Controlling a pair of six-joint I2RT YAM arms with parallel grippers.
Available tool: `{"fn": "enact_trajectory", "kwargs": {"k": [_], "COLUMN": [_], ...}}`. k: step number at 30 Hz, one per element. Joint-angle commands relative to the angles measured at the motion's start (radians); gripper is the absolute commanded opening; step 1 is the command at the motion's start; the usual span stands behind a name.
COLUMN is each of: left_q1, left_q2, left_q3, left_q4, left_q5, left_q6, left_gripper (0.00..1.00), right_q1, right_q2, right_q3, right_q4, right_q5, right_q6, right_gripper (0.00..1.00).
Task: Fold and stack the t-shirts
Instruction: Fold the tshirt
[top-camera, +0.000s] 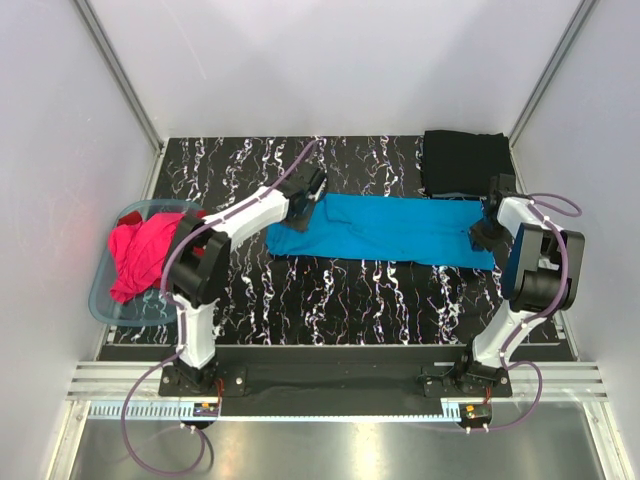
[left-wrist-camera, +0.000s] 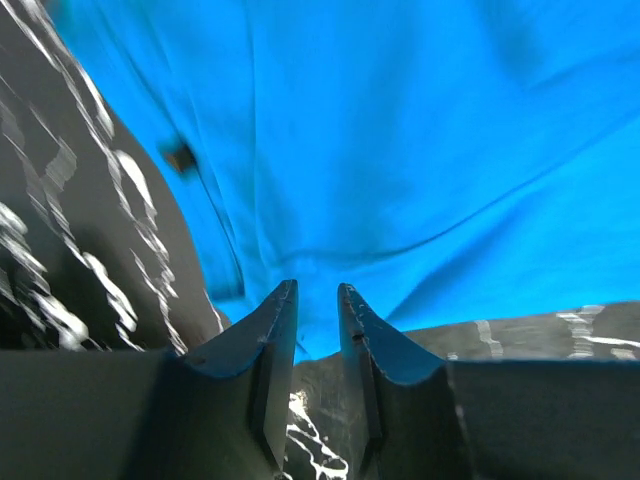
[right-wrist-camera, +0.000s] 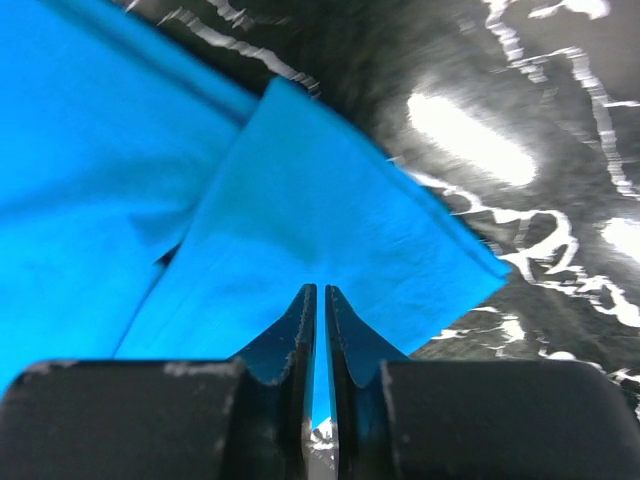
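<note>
A bright turquoise t-shirt (top-camera: 380, 228) lies spread in a long strip across the middle of the black marbled table. My left gripper (top-camera: 308, 190) is at its left end. In the left wrist view its jaws (left-wrist-camera: 317, 288) stand a little apart over the hem of the shirt (left-wrist-camera: 400, 150), with nothing pinched between them. My right gripper (top-camera: 483, 235) is at the shirt's right end. In the right wrist view it (right-wrist-camera: 320, 290) is slightly open over a folded corner of the turquoise cloth (right-wrist-camera: 320, 210). A black t-shirt (top-camera: 462, 163) lies folded at the back right.
A translucent pale-blue tub (top-camera: 100, 290) stands at the left edge with a crumpled magenta-pink t-shirt (top-camera: 140, 255) hanging in it. White walls and metal frame posts close in the table on three sides.
</note>
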Motion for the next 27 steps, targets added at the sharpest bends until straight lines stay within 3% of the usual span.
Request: {"fn": "enact_trajectory", "kwargs": {"k": [1,8,12,17,21,27], "left_q1": [0.013,0.030,0.030,0.033,0.034,0.036], "left_q2": [0.032,0.075,0.075,0.058,0.037,-0.008], "left_q3": [-0.031,-0.099,-0.108,-0.131,-0.166,-0.107], "left_q4": [-0.032,-0.042,-0.043,-0.049,-0.052,-0.115], "left_q5": [-0.001,-0.071,-0.140,-0.217,-0.309,-0.300], "left_q6": [-0.111,-0.156,-0.144,-0.130,-0.118,-0.157], "left_gripper": [0.27,0.23,0.23,0.23,0.23,0.28], "right_q1": [0.002,0.017,0.028,-0.001,-0.012,-0.012], "right_q2": [-0.061,-0.110,-0.038,0.129,0.120,0.065], "right_q3": [-0.002,-0.033,-0.042,0.022,-0.012,-0.024], "right_q4": [0.052,0.055,0.119,0.011,0.018,0.015], "right_q5": [-0.108,-0.089,-0.215,-0.165,-0.107,-0.083], "right_q6": [-0.037,-0.042,-0.054,-0.054,-0.057,-0.074], "right_gripper": [0.13,0.13,0.15,0.13,0.13,0.13]}}
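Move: The t-shirt's left end, which the left hand goes for, lies about 8 cm to its left, 3 cm back and 7 cm below; the black tag is on that edge, some 6 cm ahead and 9 cm left of the hand. The clothes bin stands roughly 35 cm left and 8 cm back. From the right hand, the shirt's right end is about 3 cm right, 2 cm ahead and 2 cm below, with the black folded shirt some 20 cm ahead and 3 cm left. The left hand drops about 6 cm, easing back and left, until its part-open fingertips press down on the blue cloth near its left end, then draws some 4 cm left along the table with it, rolling about 15 degrees left side up and turning slightly counter-clockwise. Meanwhile the right hand, nearly shut, lifts about 2 cm while edging forward and left, then sets its fingertips down again on the shirt's right end and stays there. ##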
